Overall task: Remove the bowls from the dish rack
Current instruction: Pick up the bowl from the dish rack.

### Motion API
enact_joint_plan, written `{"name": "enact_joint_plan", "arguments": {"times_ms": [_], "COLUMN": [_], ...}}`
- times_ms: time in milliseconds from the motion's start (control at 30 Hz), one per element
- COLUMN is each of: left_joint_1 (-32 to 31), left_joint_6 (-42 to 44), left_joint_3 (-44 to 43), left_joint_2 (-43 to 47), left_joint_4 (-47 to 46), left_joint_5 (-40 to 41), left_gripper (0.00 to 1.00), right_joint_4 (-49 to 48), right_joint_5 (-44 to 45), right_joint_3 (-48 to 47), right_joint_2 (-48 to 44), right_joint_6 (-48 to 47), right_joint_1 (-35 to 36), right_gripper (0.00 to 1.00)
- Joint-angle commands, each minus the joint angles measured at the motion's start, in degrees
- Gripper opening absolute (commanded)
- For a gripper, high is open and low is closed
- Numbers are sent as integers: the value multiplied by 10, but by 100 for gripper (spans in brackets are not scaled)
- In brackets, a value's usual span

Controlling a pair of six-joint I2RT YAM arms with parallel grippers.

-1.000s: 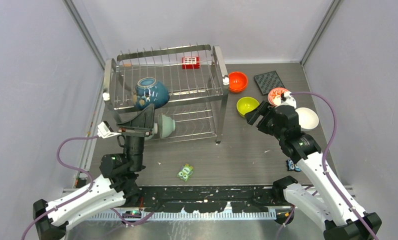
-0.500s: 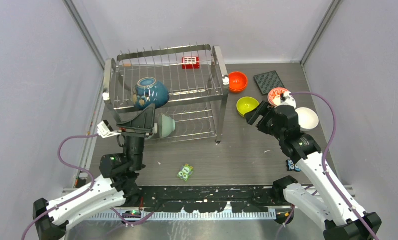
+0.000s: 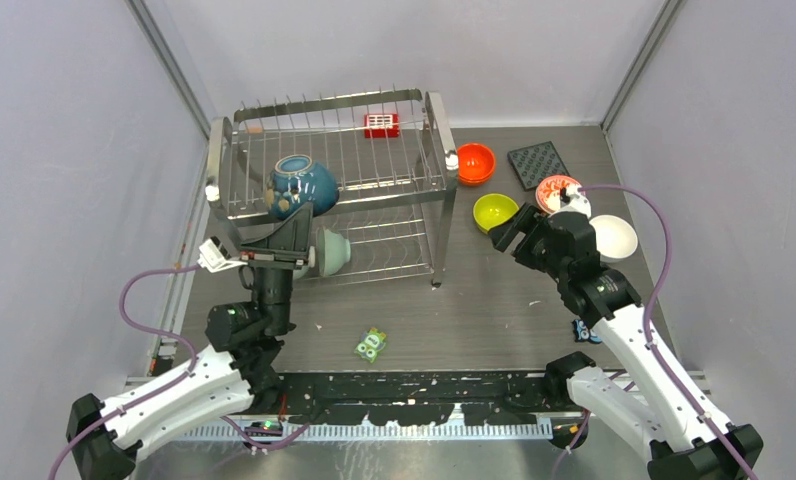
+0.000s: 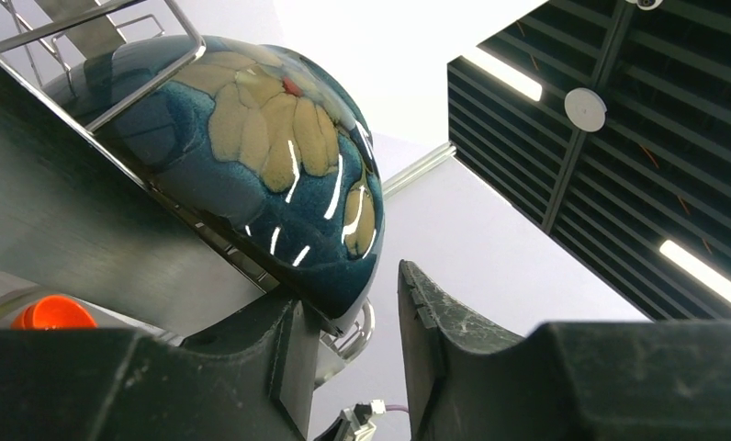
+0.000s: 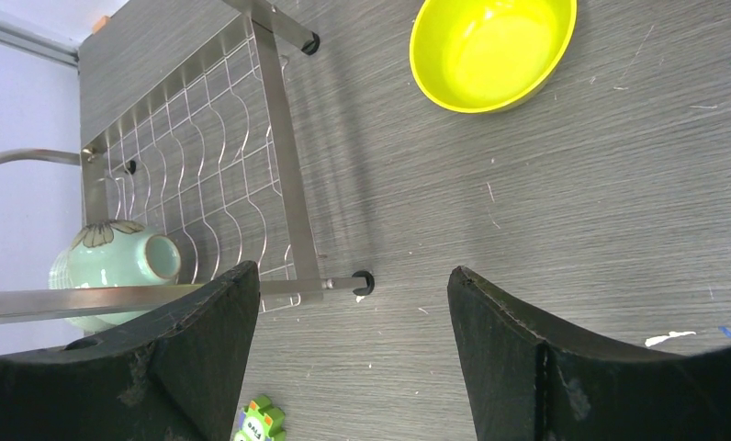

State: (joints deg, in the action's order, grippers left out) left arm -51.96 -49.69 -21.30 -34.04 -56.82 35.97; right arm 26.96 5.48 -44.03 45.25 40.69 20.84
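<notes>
A dark teal-blue bowl with a beige flower lies on its side on the upper tier of the steel dish rack. My left gripper reaches up from below. In the left wrist view the teal-blue bowl has its rim between the jaws of the left gripper. One finger touches the bowl and the other stands apart, but the gripper is closing. A pale green bowl lies on the lower tier. My right gripper hangs open and empty over the table by the yellow-green bowl.
On the table right of the rack are an orange bowl, a flowered white bowl, a plain white bowl and a dark square mat. A small green toy lies in front of the rack. Grey walls close in both sides.
The left jaws have narrowed around the teal-blue bowl's rim and the left arm has shifted slightly. The right arm has not moved.
</notes>
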Motion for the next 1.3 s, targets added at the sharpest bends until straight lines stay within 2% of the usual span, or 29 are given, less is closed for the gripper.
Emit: {"name": "enact_joint_plan", "arguments": {"times_ms": [0,233,467,667,800,1000,1167,1267], "left_joint_1": [12,24,30,33,33,34,38,40], "left_joint_6": [2,-4,-6,-3,16,75,92,98], "left_joint_3": [-1,6,7,11,7,-35,-72,-84], "left_joint_2": [-15,-48,-46,-37,-34,-55,-83,-92], "left_joint_4": [-65,-118,-121,-117,-118,-138,-149,-156], "left_joint_5": [-18,-27,-32,-35,-50,-124,-183,-192], "left_gripper": [36,26,17,1,0,0,0,0], "right_joint_4": [-26,-25,-25,-26,-27,-29,-27,-25], "right_joint_5": [9,10,10,11,11,13,13,14], "right_joint_3": [-2,-1,-1,1,3,8,7,6], "right_joint_2": [-11,-12,-13,-14,-15,-21,-24,-26], "right_joint_6": [-9,-13,-15,-15,-17,-18,-20,-22], "right_joint_1": [3,4,6,6,6,6,6,6], "right_gripper": [79,79,79,79,79,79,79,79]}}
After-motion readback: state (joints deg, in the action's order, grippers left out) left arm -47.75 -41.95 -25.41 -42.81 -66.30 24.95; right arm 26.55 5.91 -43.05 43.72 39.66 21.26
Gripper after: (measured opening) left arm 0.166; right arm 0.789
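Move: The inverted blue bowl on the rack's upper tier has its near rim between the left hand's half-open fingers; its middle lies about 5 cm ahead, 2 cm left and 2 cm above the hand. The upper tier's front rail runs about 1 cm ahead and 4 cm below, its middle 3 cm to the right, while the green bowls sit below, roughly 5 cm ahead, level sideways, 22 cm down. From the right hand, the blue bowl is some 36 cm left, 1 cm ahead and 22 cm above. The left hand eases barely 1 cm forward along the blue bowl's near rim while its fingers close from under half open, one inside the bowl and one outside, until they pinch the wall. Keeping that grip, it draws back slightly, then raises the bowl off the upper tier, about 3 cm up and 2 cm to the right, most of it in a quicker pull at the end, with the fingertips tipping up some 10 degrees and the hand rolling a little, left side rising. ##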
